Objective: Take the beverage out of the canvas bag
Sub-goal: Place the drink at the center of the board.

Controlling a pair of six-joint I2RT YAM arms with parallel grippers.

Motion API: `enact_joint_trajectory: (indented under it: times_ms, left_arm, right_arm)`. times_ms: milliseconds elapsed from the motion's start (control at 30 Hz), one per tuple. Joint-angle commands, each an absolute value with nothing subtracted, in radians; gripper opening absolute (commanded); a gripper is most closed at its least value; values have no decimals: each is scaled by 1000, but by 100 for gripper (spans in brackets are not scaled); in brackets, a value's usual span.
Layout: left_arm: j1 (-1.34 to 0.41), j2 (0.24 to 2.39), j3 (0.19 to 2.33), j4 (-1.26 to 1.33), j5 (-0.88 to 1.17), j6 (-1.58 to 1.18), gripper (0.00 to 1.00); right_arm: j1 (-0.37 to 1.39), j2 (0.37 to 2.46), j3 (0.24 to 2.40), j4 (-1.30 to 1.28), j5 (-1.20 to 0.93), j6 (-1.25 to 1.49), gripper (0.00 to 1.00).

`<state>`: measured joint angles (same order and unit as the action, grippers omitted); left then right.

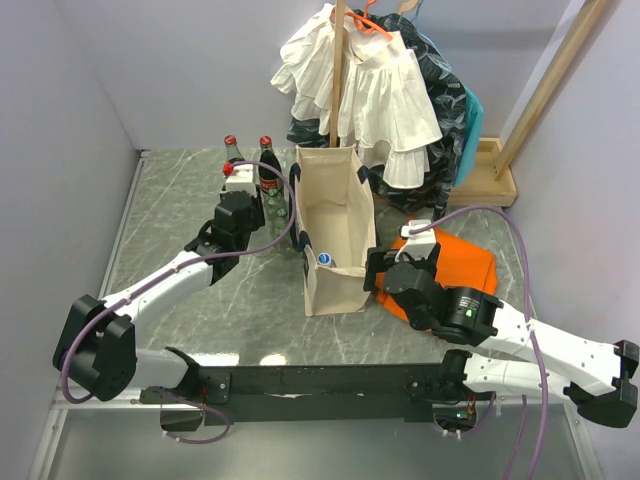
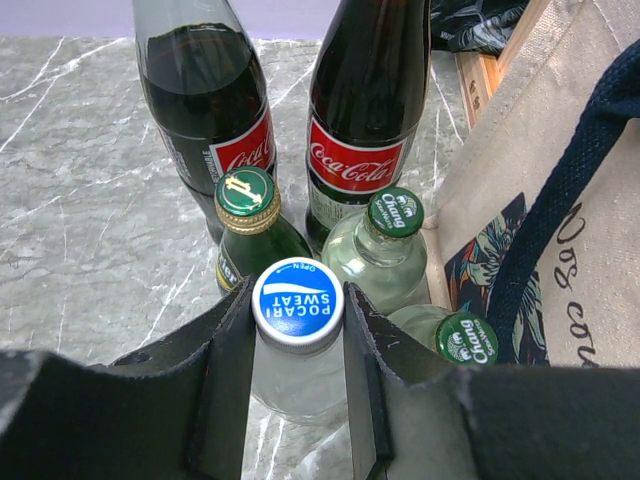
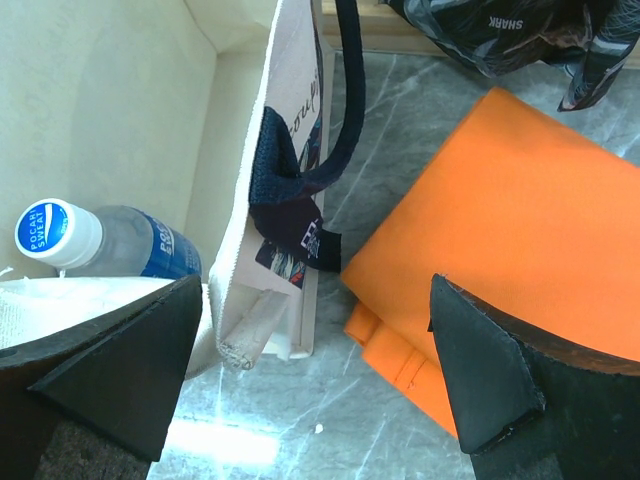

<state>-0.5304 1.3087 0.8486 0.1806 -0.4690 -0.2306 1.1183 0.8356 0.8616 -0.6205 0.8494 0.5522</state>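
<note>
The cream canvas bag (image 1: 335, 225) with navy straps stands open in the middle of the table. A Pocari Sweat beverage bottle (image 1: 325, 260) with a blue-and-white cap (image 3: 47, 233) lies inside it at the near end. My right gripper (image 3: 315, 330) is open, both fingers outside the bag, by its near right corner and the orange cloth. Left of the bag, my left gripper (image 2: 297, 320) is shut on the neck of a second clear Pocari Sweat bottle (image 2: 297, 300), held upright among other bottles.
Two Coca-Cola bottles (image 2: 365, 130), two green-capped Chang bottles (image 2: 392, 225) and a gold-capped green bottle (image 2: 247, 205) crowd beside the bag's left wall. A folded orange cloth (image 1: 465, 265) lies right of the bag. A clothes rack (image 1: 370, 80) stands behind it.
</note>
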Motion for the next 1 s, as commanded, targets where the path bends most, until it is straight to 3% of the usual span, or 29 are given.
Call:
enact_joint_trajectory:
  times_ms: [0, 233, 333, 533, 800, 833, 967]
  left_arm:
    - [-528, 1284, 877, 365, -499, -229, 18]
    - [-528, 1287, 867, 368, -497, -229, 25]
    - [-528, 1289, 865, 364, -494, -230, 34]
    - [-528, 1276, 857, 357, -508, -232, 42]
    - [-528, 1290, 884, 310, -485, -245, 62]
    - [-528, 1290, 885, 307, -480, -245, 68]
    - [-529, 1269, 876, 302, -482, -248, 70]
  right_arm:
    - [1111, 847, 870, -623, 877, 542, 100]
    - [1109, 861, 880, -626, 881, 535, 100]
    - [1109, 862, 882, -623, 877, 531, 100]
    - [1109, 868, 888, -623, 880, 525, 100]
    - [1109, 874, 894, -606, 877, 506, 100]
    - [1108, 874, 893, -601, 870, 502, 100]
    - [1109, 871, 887, -577, 856, 480, 100]
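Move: The left fingers hold the white-capped drink bottle by the neck, its middle straight below them by about 9 cm. From the hand, the green bottle stands some 6 cm ahead and 3 left, one clear Chang bottle 5 ahead and 5 right, the nearer Chang bottle level and 7 right, and the right-hand cola 13 ahead and 5 right. From the right hand the drink bottle is about 41 cm left, 18 ahead. The left fingers open and let go of the drink bottle's neck, the hand rising about 2 cm. ##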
